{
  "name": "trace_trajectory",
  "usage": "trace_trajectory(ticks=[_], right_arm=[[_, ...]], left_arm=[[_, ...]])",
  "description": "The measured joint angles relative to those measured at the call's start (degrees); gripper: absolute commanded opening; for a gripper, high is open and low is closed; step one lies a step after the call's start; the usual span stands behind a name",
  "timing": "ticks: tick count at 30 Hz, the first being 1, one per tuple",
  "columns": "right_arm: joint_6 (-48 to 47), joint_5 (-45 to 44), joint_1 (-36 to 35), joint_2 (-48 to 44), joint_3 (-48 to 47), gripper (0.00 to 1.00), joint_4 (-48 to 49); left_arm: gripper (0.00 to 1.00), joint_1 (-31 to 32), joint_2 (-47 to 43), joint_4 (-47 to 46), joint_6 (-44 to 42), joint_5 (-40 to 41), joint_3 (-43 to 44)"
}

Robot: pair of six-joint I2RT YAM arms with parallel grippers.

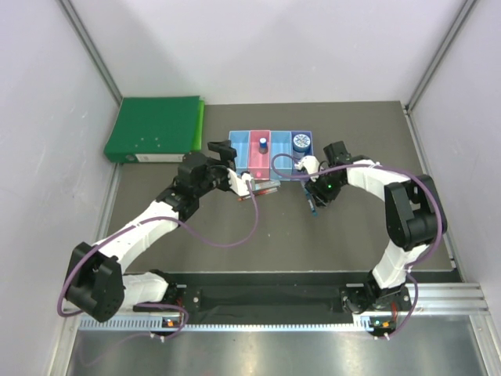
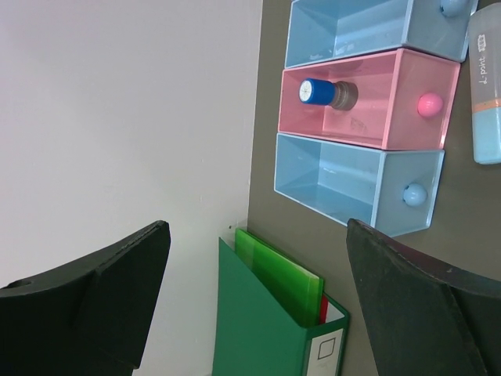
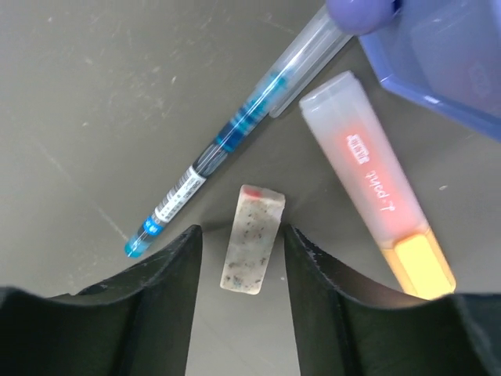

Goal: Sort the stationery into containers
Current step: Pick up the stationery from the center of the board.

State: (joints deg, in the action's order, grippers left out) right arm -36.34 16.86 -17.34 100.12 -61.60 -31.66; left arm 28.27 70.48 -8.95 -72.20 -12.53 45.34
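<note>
A pale speckled block (image 3: pixel 252 239) lies flat on the table between my right gripper's (image 3: pixel 242 233) fingers, with a narrow gap on each side. The jaws stand open around it. A blue pen (image 3: pixel 235 133) and an orange-pink marker (image 3: pixel 376 184) lie just beyond it, by the purple bin (image 3: pixel 446 55). The containers (image 1: pixel 270 160) stand in a row. A small blue-capped bottle (image 2: pixel 325 92) lies in the pink bin (image 2: pixel 407 117), and a round blue reel (image 1: pixel 301 142) is in the purple one. My left gripper (image 2: pixel 258 235) hangs open and empty, left of the row.
A big green binder (image 1: pixel 155 128) lies at the back left against the wall. Another marker (image 2: pixel 487 86) lies in front of the bins, and a red pen (image 1: pixel 266 189) lies near the left gripper. White walls close in on both sides.
</note>
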Motion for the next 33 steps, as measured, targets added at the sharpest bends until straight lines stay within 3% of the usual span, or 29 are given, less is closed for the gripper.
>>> trace_trajectory(ticks=[14, 26, 33], right_arm=[[2.8, -2.3, -0.9, 0.5, 0.0, 0.15, 3.5], [2.8, -2.7, -1.2, -1.2, -3.2, 0.16, -2.6], [2.5, -2.5, -1.3, -6.8, -12.2, 0.16, -8.9]], left_arm=[[0.99, -0.7, -1.4, 0.3, -1.3, -1.0, 0.0], [0.99, -1.1, -1.9, 0.3, -1.3, -1.1, -0.9], [0.99, -1.4, -1.9, -0.1, -1.3, -1.1, -1.2]])
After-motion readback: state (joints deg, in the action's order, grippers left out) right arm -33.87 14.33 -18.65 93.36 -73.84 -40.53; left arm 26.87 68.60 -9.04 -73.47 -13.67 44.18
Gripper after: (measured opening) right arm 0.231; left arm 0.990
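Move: The right hand is low over the eraser, its open fingers either side: the eraser is about 1 cm ahead and 1 cm below. From this hand the pen lies some 4 cm left and level with it, the highlighter about 6 cm ahead and 1 cm right, the purple drawer roughly 14 cm ahead and 6 cm left. From the left hand the eraser is about 26 cm right, 6 cm back and 22 cm below. The right hand eases about 1 cm forward, pinches the eraser, then lifts it about 10 cm, drifting forward. ##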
